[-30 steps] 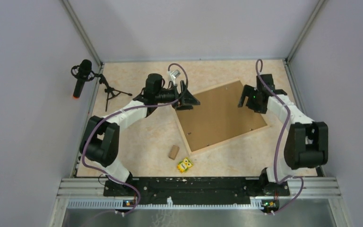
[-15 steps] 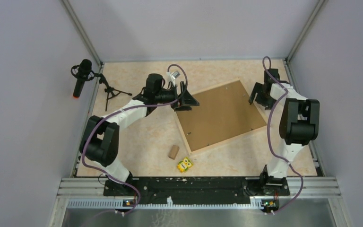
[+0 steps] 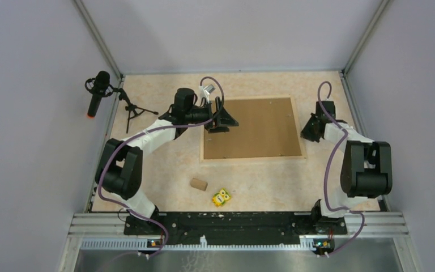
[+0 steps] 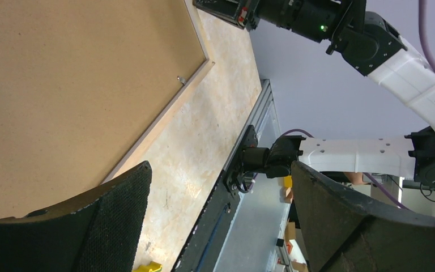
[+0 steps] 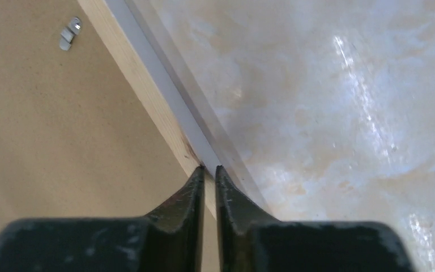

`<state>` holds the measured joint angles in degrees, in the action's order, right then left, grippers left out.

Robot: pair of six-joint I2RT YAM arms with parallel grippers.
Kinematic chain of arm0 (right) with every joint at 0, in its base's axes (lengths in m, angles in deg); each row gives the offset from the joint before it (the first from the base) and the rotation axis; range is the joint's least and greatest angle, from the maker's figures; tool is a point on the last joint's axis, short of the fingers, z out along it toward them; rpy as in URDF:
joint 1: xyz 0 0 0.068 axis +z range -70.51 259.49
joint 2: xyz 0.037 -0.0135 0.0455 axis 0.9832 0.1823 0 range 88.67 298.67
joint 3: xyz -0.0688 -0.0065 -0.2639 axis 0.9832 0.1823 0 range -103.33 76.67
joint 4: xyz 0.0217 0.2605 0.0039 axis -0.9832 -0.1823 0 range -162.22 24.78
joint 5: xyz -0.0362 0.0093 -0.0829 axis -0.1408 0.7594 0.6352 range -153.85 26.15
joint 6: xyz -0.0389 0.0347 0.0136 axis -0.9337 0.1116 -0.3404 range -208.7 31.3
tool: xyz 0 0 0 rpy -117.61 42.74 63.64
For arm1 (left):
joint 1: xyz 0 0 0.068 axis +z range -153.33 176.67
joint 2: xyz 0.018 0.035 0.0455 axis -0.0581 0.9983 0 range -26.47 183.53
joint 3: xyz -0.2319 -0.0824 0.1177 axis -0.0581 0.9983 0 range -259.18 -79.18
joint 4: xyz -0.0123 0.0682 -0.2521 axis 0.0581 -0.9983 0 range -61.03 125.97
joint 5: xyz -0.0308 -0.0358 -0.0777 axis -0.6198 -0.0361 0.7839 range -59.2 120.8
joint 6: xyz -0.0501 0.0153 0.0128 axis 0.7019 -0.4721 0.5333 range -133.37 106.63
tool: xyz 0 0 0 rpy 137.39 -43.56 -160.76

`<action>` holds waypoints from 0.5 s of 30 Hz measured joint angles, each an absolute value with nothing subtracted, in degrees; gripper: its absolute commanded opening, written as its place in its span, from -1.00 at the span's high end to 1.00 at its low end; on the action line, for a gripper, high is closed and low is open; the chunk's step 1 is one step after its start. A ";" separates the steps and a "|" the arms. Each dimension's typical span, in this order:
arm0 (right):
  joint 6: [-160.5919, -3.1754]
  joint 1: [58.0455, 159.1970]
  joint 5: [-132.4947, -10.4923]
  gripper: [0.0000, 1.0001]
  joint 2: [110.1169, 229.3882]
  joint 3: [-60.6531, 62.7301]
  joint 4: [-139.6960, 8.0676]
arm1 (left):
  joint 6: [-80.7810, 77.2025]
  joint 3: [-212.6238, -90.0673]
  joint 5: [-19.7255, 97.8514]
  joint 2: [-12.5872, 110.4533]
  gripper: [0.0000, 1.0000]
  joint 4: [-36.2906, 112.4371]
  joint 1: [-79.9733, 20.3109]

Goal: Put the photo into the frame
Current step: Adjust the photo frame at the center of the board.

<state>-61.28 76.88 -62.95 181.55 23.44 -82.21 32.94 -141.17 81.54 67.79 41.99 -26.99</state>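
Observation:
The frame (image 3: 253, 158) lies face down in the middle of the table, square to its edges, its brown backing board (image 3: 252, 127) facing up. The photo is hidden. My left gripper (image 3: 222, 116) hangs open over the frame's far left corner with nothing between its fingers (image 4: 119, 209); its wrist view shows the pale wood rim (image 4: 164, 116) and the table beyond. My right gripper (image 3: 307, 131) is shut at the frame's right edge. In the right wrist view its tips (image 5: 209, 169) sit on the wood strip (image 5: 141, 85) and hold nothing. A small metal clip (image 5: 68, 33) sits on the board.
A microphone on a small tripod (image 3: 97, 90) stands at the far left. A cork cylinder (image 3: 198, 183) and a yellow toy (image 3: 222, 197) lie in front of the frame. Grey walls close in the table on three sides.
The frame has turned from a diagonal lie to square with the table. My right gripper moved to its right edge and shut. The cork shifted left. The left arm stayed put.

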 measured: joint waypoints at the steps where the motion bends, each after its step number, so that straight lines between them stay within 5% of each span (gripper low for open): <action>1: -59.88 76.88 -62.84 0.60 180.46 24.77 -81.56 | 32.96 -141.17 81.54 67.79 -0.90 42.01 -26.99; 8: -58.81 76.77 -61.98 -0.19 180.11 24.40 -85.23 | 33.22 -141.15 82.00 67.79 -0.90 42.43 -26.99; 15: -58.18 76.86 -62.53 -0.33 186.10 16.88 -89.88 | 33.57 -141.15 82.42 67.79 -0.90 42.49 -26.99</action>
<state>-58.18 76.86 -62.53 186.10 16.88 -89.88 33.57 -141.15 82.42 67.79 42.49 -26.99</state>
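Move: The right hand's nearly shut fingers are at the photo frame's right rail, whose middle lies about 4 cm ahead, 2 cm left and 2 cm lower. At much the same depth, a metal clip is some 9 cm ahead and 6 cm left, and the backing board's middle 4 cm ahead and 21 cm left. For the idle left hand, that rail's middle lies roughly 8 cm ahead, 28 cm right and 17 cm below. Right fingers open over the frame's right rail while the hand eases back about 1.5 cm, then forward 2. ##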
